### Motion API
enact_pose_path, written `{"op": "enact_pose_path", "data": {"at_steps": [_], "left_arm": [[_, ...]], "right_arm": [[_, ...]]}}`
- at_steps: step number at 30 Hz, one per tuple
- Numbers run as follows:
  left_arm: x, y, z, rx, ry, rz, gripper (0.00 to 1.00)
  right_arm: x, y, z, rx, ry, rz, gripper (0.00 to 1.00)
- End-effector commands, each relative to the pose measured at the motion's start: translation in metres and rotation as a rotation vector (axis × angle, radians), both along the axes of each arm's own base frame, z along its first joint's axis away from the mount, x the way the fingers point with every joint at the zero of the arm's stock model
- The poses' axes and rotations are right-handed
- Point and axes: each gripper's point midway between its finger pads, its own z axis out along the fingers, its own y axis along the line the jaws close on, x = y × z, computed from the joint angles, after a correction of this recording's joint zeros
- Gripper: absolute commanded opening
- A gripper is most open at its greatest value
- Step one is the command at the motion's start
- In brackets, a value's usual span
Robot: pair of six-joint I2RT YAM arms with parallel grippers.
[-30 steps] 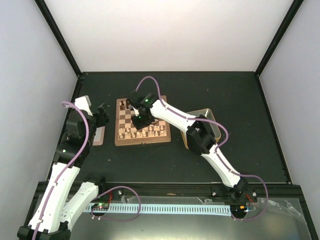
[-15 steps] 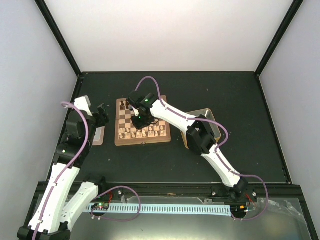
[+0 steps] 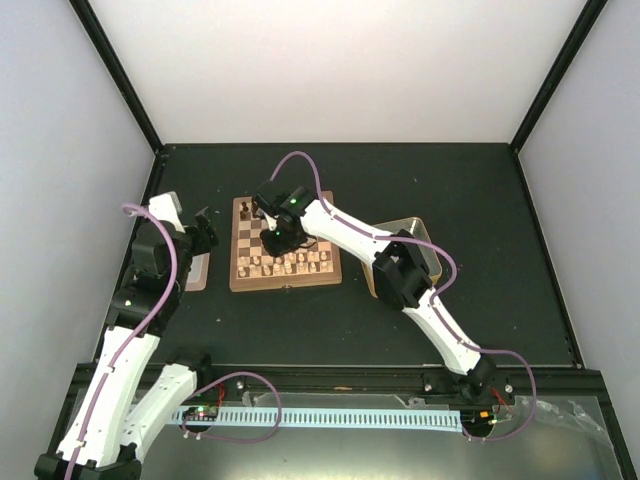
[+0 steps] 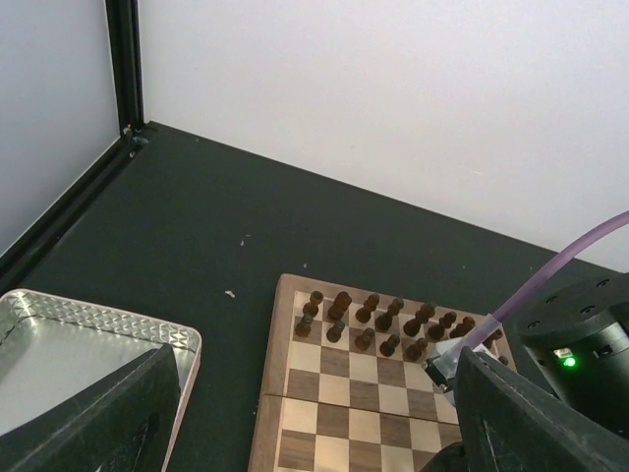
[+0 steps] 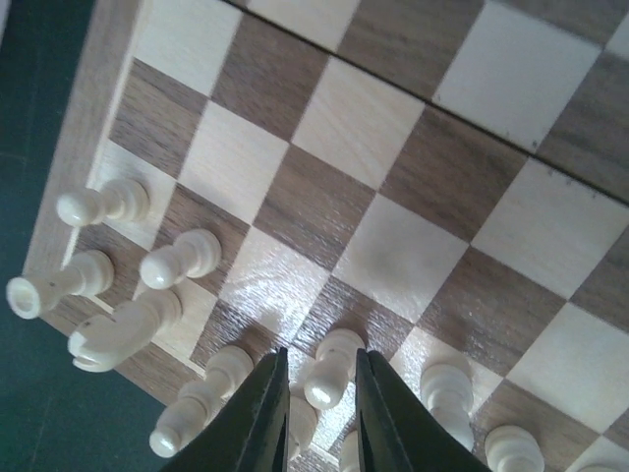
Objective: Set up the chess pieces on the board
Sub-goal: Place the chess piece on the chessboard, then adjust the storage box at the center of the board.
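The board (image 3: 284, 284) lies left of centre on the black table. Pale chess pieces (image 5: 182, 258) stand in two rows at its near edge, and dark chessmen (image 4: 393, 320) line the far side. My right gripper (image 5: 319, 393) hangs low over the pale rows. Its jaws are parted narrowly around an upright pale pawn (image 5: 332, 369) that stands on the board, with a gap on the pawn's left. My left gripper (image 4: 314, 433) is open and empty, held left of the board above a metal tin (image 4: 69, 344).
A second gold-rimmed tin (image 3: 428, 250) sits right of the board, partly under the right arm (image 3: 400, 275). The black frame posts and white walls close in the table at the back and sides.
The right jaws have parted slightly from the pale pawn, which stays standing on its square. The left arm has not moved.
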Motion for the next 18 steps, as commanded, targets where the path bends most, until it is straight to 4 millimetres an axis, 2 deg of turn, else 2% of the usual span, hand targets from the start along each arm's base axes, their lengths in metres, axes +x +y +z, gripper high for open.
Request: {"op": "enact_pose_path", "data": {"at_steps": [1, 4, 6, 10, 13, 18], "left_arm": [[-0.004, 0.001, 0.002, 0.014, -0.003, -0.002, 0.78], [-0.003, -0.003, 0.002, 0.004, -0.006, -0.022, 0.79], [-0.002, -0.011, 0.003, -0.007, -0.012, -0.063, 0.8], [0.0, -0.028, 0.004, -0.019, -0.026, -0.161, 0.8], [0.001, -0.039, 0.004, -0.026, -0.039, -0.229, 0.8], [0.002, -0.057, 0.003, -0.027, -0.054, -0.334, 0.81]], "right_arm": [[0.015, 0.015, 0.063, 0.144, -0.12, -0.048, 0.24], [0.024, 0.005, 0.092, 0.196, -0.165, -0.104, 0.28], [0.031, -0.01, 0.109, 0.222, -0.196, -0.155, 0.3], [0.047, -0.063, 0.129, 0.243, -0.284, -0.29, 0.37], [0.057, -0.121, 0.134, 0.23, -0.342, -0.41, 0.43], [0.073, -0.212, 0.101, 0.094, -0.369, -0.488, 0.53]]}}
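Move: Down in the right tray, the last white pawn stands about 28 cm to the right hand's right, 2 cm nearer the base and 5 cm lower. The just-placed pawn stands right between the loosened fingertips; the next pawn in its row is about 3 cm to the right, a white back-row piece 3 cm back. From the left hand, the tray pawn lies roughly 40 cm right, 2 cm ahead and 29 cm below. Lifting clear of the pawn it has set down, the right hand first goes nearly straight up, then swings fast to its right and a little forward towards the right tray, some 16 cm across and 13 cm up, turning about 25 degrees clockwise as the fingers spread from a narrow gap to half open. The left hand drifts about 3.5 cm right over the table, turning slightly clockwise, still empty and open. ##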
